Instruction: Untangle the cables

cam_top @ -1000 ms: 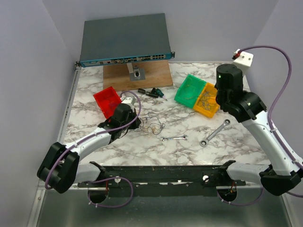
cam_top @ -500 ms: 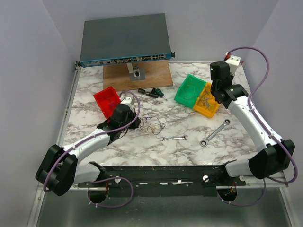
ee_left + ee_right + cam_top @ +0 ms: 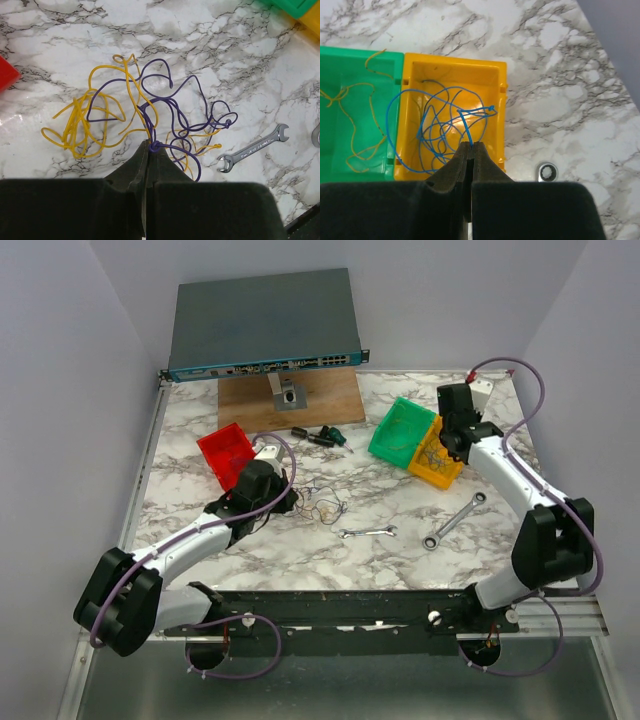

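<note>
A tangle of thin cables (image 3: 150, 115), yellow and purple strands, lies on the marble table (image 3: 330, 502). My left gripper (image 3: 150, 146) is shut on a purple strand at the tangle's near edge; in the top view it (image 3: 290, 498) sits just left of the tangle. A thin blue cable (image 3: 440, 120) lies looped inside the yellow bin (image 3: 490, 75). My right gripper (image 3: 471, 145) is shut on one end of that blue cable and hangs over the yellow bin (image 3: 437, 462) in the top view. A thin yellow cable (image 3: 355, 125) lies in the green bin (image 3: 335, 60).
A red bin (image 3: 227, 452) stands just behind the left gripper. Two silver wrenches (image 3: 368, 532) (image 3: 455, 518) lie right of the tangle. A small dark tool (image 3: 322, 436), a wooden board (image 3: 290, 398) and a network switch (image 3: 265, 325) sit at the back.
The right arm has swung in from the far right and come down over the yellow bin. The left arm and the tangle have not moved.
</note>
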`<act>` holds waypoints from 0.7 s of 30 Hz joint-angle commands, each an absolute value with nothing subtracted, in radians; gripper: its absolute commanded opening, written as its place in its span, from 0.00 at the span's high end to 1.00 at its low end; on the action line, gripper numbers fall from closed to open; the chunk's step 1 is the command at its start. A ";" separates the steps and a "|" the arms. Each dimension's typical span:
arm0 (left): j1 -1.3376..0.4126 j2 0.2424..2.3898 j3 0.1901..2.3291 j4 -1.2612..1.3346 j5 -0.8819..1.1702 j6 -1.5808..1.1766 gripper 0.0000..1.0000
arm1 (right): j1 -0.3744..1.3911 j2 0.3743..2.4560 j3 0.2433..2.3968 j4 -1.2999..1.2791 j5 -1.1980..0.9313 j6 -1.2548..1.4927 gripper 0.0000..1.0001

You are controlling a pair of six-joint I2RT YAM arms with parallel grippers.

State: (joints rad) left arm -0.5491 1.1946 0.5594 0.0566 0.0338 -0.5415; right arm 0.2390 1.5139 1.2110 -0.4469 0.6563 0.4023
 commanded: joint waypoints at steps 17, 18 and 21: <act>-0.565 1.165 0.546 0.074 0.019 -0.517 1.00 | 0.192 1.805 1.179 -0.297 0.646 0.564 0.80; -0.571 1.161 0.546 0.071 0.009 -0.511 1.00 | 0.192 1.758 1.163 -0.297 0.644 0.551 0.68; -0.656 1.129 0.559 0.054 -0.111 -0.476 1.00 | 0.196 1.612 1.129 -0.318 0.566 0.511 0.46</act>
State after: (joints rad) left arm -0.5678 1.1870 0.5587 0.0570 0.0174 -0.5270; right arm 0.1963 1.8019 1.1603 -0.3210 0.6060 0.5316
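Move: The right hand holds the free end of the blue cable over the yellow bin, whose middle is about 5 cm ahead, 1 cm left and 15 cm below. The green bin adjoins it, some 10 cm ahead and 9 cm left of the hand; the big wrench lies about 11 cm back and 4 cm right. From the left hand, still gripping the yellow and purple cables, the yellow bin is roughly 16 cm ahead and 36 cm right, 7 cm lower. Still pinching the blue cable's end, the right hand drops quickly about 15 cm towards the yellow bin, easing a couple of centimetres forward as the fingers tip some 15 degrees further down. At the bottom the fingers start to open, letting go of the cable to about half their opening while the hand backs up some 3 cm. ##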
